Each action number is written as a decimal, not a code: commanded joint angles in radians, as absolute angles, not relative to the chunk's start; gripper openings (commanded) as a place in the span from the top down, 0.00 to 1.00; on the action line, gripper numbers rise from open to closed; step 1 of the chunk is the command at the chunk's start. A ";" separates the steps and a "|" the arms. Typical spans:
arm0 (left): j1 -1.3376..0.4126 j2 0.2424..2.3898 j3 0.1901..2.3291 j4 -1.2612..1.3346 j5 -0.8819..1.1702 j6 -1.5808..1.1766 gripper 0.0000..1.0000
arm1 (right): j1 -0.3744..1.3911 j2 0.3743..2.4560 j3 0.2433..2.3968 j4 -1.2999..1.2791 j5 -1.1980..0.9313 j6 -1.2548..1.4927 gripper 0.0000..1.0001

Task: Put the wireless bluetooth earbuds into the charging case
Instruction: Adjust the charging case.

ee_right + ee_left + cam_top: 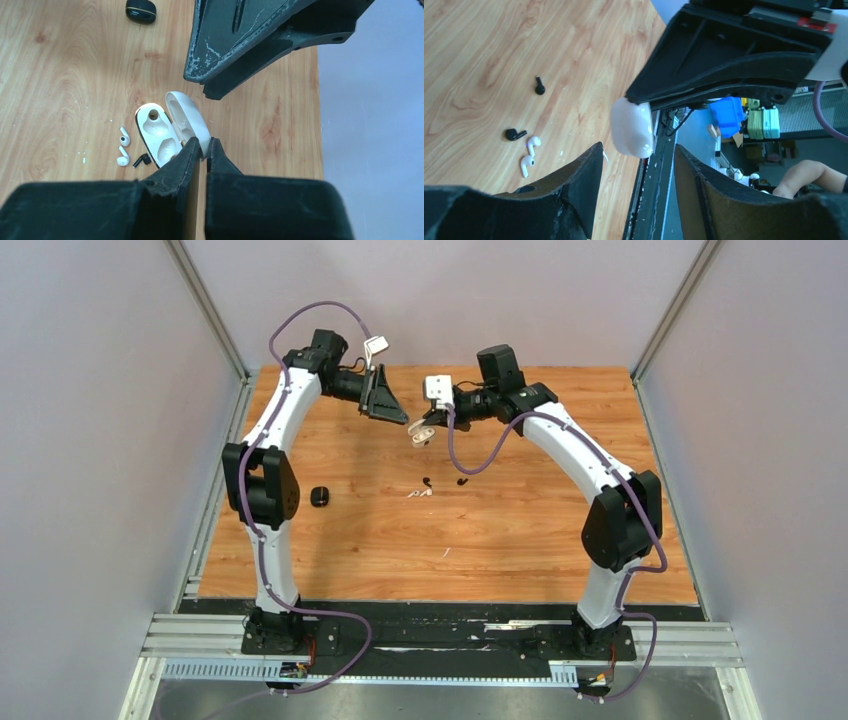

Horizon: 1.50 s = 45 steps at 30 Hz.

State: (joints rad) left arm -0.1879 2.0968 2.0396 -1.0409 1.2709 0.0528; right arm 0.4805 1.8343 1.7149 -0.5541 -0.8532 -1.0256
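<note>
My right gripper (pixel 204 147) is shut on the lid of the open white charging case (pixel 170 125) and holds it above the table; both sockets in the case are empty. In the top view the case (pixel 421 433) hangs between the two grippers. My left gripper (pixel 636 165) is open, and the case's rounded shell (pixel 631 127) sits just ahead of its fingertips, with nothing gripped. Two white earbuds (pixel 529 154) lie side by side on the wood below. One black earbud (pixel 515 134) lies beside them and another (pixel 539 87) a little farther off.
A closed black case (pixel 320 496) lies on the table to the left of the earbuds in the top view, and above them in the right wrist view (pixel 140 11). The wooden table (pixel 500 540) is walled on the left, the right and at the back. Small white specks lie near its middle.
</note>
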 commanded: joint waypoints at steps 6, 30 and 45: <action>-0.211 2.132 2.129 -1.186 1.320 0.162 0.43 | 0.517 1.838 1.767 -0.555 -0.842 -1.093 1.00; -0.222 2.180 2.173 -1.272 1.331 0.222 0.92 | 0.541 1.868 1.793 -0.548 -0.823 -1.092 1.00; -0.220 2.171 2.177 -1.279 1.252 0.283 1.00 | 0.449 1.818 1.871 -0.531 -0.930 -0.730 0.55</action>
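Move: The open white charging case hangs by its lid from the right fingers, its middle some 2 cm back, 2 cm left and 2 cm below that hand. From the left hand, open beside it, the case lies about 3 cm to the right, 2 cm back and 1 cm lower. On the table about 16 cm below the left hand, the white earbuds lie roughly 9 cm back and 3 cm right, the nearer black earbud 6 cm back and 5 cm right. The charging case is passed across in the air: the right hand, still pinching the lid, carries it about 2 cm left towards the left hand, which eases back and down some 1.5 cm each and closes its fingers on the lid from both sides. With the case held there, the right fingers open, let go of the lid and start drawing off to the right and slightly up. ##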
